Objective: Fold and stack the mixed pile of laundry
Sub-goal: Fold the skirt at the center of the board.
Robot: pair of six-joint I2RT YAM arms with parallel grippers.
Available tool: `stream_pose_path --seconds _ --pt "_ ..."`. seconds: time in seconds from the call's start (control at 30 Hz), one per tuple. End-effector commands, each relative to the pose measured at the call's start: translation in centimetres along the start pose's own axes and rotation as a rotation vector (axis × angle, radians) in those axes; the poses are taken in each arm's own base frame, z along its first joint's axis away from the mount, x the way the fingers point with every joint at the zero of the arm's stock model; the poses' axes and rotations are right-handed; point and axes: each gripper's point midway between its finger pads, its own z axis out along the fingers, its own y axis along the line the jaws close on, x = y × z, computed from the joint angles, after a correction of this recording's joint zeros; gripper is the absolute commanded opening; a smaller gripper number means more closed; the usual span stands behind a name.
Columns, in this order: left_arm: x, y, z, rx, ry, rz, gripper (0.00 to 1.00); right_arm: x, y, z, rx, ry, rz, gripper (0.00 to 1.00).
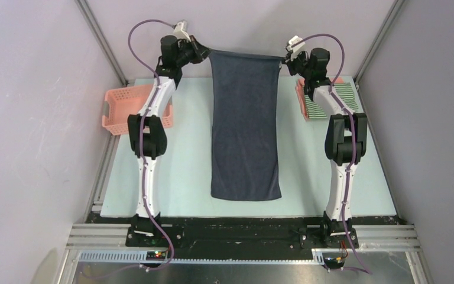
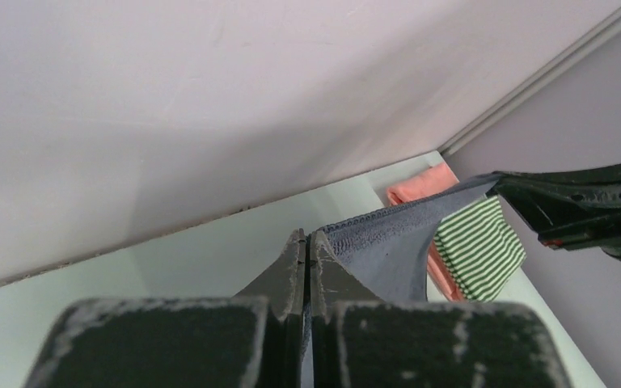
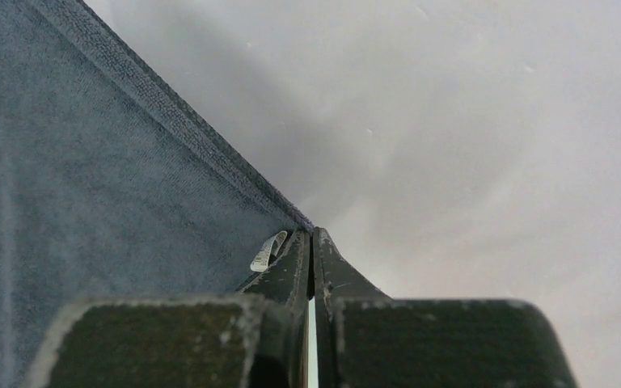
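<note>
A dark navy-grey cloth (image 1: 245,124) hangs stretched between both arms at the back of the table, its lower end lying on the table near the front. My left gripper (image 1: 206,54) is shut on its top left corner, and the hem (image 2: 372,222) runs off from the pinched jaws of that gripper (image 2: 307,242). My right gripper (image 1: 284,61) is shut on the top right corner (image 3: 210,186), the jaws of the gripper (image 3: 312,236) pressed together beside a small white label (image 3: 267,252). A green-and-white striped garment (image 1: 331,100) lies folded on a salmon-pink one (image 2: 416,186) at the back right.
A pink lattice basket (image 1: 127,109) stands at the table's left edge. Grey walls close in the back and both sides. The folded stack sits under my right forearm (image 1: 334,106).
</note>
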Motion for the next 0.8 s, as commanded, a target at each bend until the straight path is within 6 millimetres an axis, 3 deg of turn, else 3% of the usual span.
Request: stream_pose_path --seconds 0.0,0.13,0.17,0.2,0.23,0.27,0.3,0.33,0.37,0.4,0.43,0.47,0.5,0.53,0.57,0.6,0.67,0.77 --pt "-2.1 2.7 -1.4 -0.01 -0.067 0.015 0.0 -1.8 -3.5 -1.5 0.118 -0.031 -0.092 0.0" --pt "0.2 2.7 -2.4 -0.014 -0.008 -0.003 0.0 -0.8 -1.2 -3.0 0.071 0.016 -0.096 0.0" --pt "1.0 2.8 -2.9 -0.02 0.013 -0.013 0.0 -1.4 -1.0 -3.6 0.067 0.021 -0.11 0.0" --pt "1.6 2.7 -3.2 -0.015 0.031 -0.019 0.0 -0.3 0.2 -4.0 0.047 0.051 -0.099 0.0" --pt "2.6 2.6 -3.8 -0.022 0.057 -0.03 0.0 -1.1 0.6 -4.8 0.039 0.055 -0.107 0.0" --pt "2.4 1.8 -4.5 -0.014 0.063 -0.031 0.0 0.3 2.0 -5.3 0.013 0.09 -0.095 0.0" --pt "4.3 2.3 -5.0 -0.026 0.102 -0.059 0.0 -0.6 2.2 -6.1 0.019 0.089 -0.109 0.0" --pt "4.1 1.4 -5.7 -0.017 0.11 -0.061 0.0 0.0 3.6 -7.0 0.007 0.11 -0.103 0.0" --pt "6.2 2.0 -6.3 -0.031 0.153 -0.093 0.0 0.1 4.2 -7.4 0.009 0.119 -0.105 0.0" --pt "6.0 1.3 -7.0 -0.025 0.154 -0.094 0.0 0.8 5.0 -8.3 0.002 0.14 -0.094 0.0" --pt "8.0 1.7 -7.7 -0.041 0.191 -0.129 0.0 1.3 5.8 -8.8 -0.01 0.162 -0.084 0.0" --pt "7.9 1.2 -8.3 -0.041 0.193 -0.134 0.0 1.5 6.4 -9.6 -0.017 0.179 -0.076 0.0" --pt "9.6 1.5 -9.1 -0.058 0.225 -0.168 0.0 1.9 7.3 -10.1 -0.032 0.201 -0.064 0.0" --pt "9.5 0.9 -9.7 -0.063 0.223 -0.174 0.0 2.0 7.9 -11.0 -0.036 0.214 -0.059 0.0" --pt "11.5 1.0 -10.6 -0.077 0.259 -0.224 0.0 2.3 8.5 -11.5 -0.044 0.232 -0.054 0.0" --pt "11.4 0.3 -11.1 -0.066 0.261 -0.23 0.0 2.3 9.2 -12.3 -0.048 0.243 -0.051 0.0" --pt "13.9 -0.2 -12.9 -0.083 0.307 -0.277 0.0 2.9 10.5 -13.7 -0.048 0.283 -0.046 0.0" --pt "14.9 -1.5 -14.7 -0.097 0.317 -0.289 0.0 3.7 12.4 -15.6 -0.047 0.322 -0.021 0.0"
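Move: Both hands hold the far edge of the skirt, stretched about 28 cm wide above the far end of the board. The skirt's near hem, lying on the board, is some 49 cm back and 14 cm to the right of the left hand, 21 cm below it. From the right hand it is as far back, 14 cm left and 18 cm lower. The empty basket sits about 31 cm left of the left hand and 12 cm back, and the striped stack 24 cm right of the right hand and 5 cm back. Still pinching the skirt's two far corners in shut fingers, both hands first sink and then swing back almost level towards the near hem, carrying the edge over the cloth already lying. The left comes back about 15 cm and down 13, tipping some 25 degrees downwards; the right goes back about 17 cm and down 7, tipping less. ##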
